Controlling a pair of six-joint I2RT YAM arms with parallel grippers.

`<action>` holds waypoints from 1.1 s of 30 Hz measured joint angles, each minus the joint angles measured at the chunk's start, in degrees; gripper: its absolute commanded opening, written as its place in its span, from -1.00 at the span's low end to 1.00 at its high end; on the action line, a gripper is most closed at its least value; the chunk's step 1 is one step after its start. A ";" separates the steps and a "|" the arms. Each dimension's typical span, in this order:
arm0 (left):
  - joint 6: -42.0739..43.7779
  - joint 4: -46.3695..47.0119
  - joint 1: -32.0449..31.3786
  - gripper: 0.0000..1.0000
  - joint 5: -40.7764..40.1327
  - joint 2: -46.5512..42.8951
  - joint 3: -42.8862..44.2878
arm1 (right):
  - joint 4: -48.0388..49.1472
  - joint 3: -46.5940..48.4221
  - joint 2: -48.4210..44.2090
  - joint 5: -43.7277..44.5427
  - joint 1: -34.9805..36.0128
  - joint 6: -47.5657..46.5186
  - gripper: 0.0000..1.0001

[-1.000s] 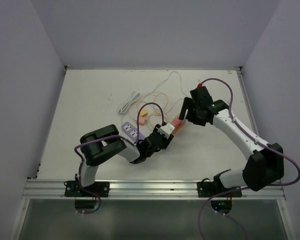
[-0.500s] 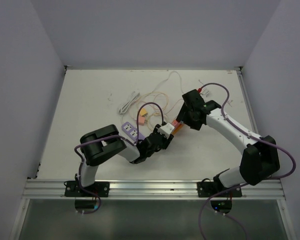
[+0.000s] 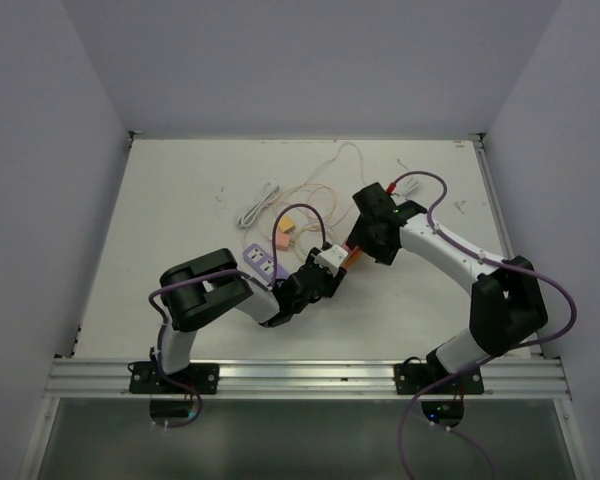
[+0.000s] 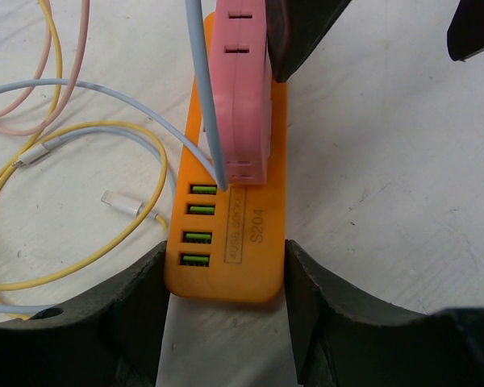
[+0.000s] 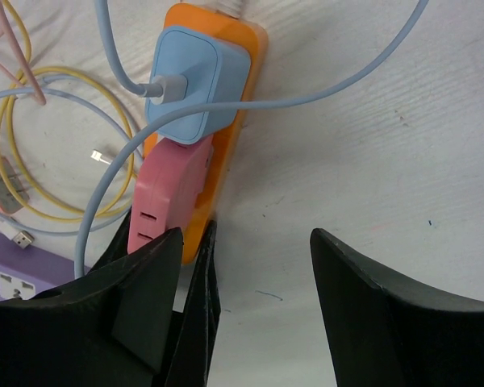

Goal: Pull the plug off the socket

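Observation:
An orange USB socket strip lies flat on the table. A pink plug and a light blue plug with a blue cable sit in it. My left gripper is shut on the strip's near end, a finger pressed on each side. My right gripper hangs open just above the strip's other end. Its left finger is over the pink plug's tip. Bare table shows between its fingers, which touch nothing.
Yellow, pink and blue cables loop on the table left of the strip. A purple power strip and a small pink block lie nearby, with a coiled white cable further back. White walls enclose the table.
My right arm has swung left and lowered toward the orange strip, bringing its open gripper over the plugs. The left arm and the strip have not moved.

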 measured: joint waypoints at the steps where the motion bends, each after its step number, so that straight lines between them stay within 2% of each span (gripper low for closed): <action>1: 0.00 0.00 0.00 -0.76 0.00 0.00 0.00 | 0.00 0.02 -0.17 0.04 0.02 0.11 0.38; 16: -0.02 -0.02 -0.02 -0.78 0.22 0.00 0.00 | 4.24 2.56 -3.23 -0.39 0.02 2.36 0.35; 28: -0.02 -0.02 -0.02 -0.79 0.24 0.00 0.00 | 5.70 0.63 0.59 -0.98 0.02 3.89 0.02; 33: 0.00 -0.02 -0.02 -0.81 0.26 0.00 0.00 | 6.82 0.17 2.49 -2.08 0.04 4.44 -0.25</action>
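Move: The left hand already grips the near end of the orange socket; the pink plug stands about 6 cm ahead of it, 4 cm to its right and 2 cm higher. The right hand, open just to the right of that plug, has it about 2 cm ahead, 3 cm left and 2 cm lower. From the right hand, the blue plug is some 6 cm ahead and 1 cm left, 3 cm down, and the salmon charger roughly 18 cm left, 2 cm ahead and 6 cm down. The right hand comes free of the pink plug's right side, rising about 4 cm while shifting some 2.5 cm forward and 2 cm left to bring its open fingers over the plug, the fingers tipping slightly outward. It then sinks the same 4 cm to straddle the plug short of the blue one, narrowing its fingers from about two thirds open to under half, while the left hand stays still and keeps its hold on the orange socket's near end. ##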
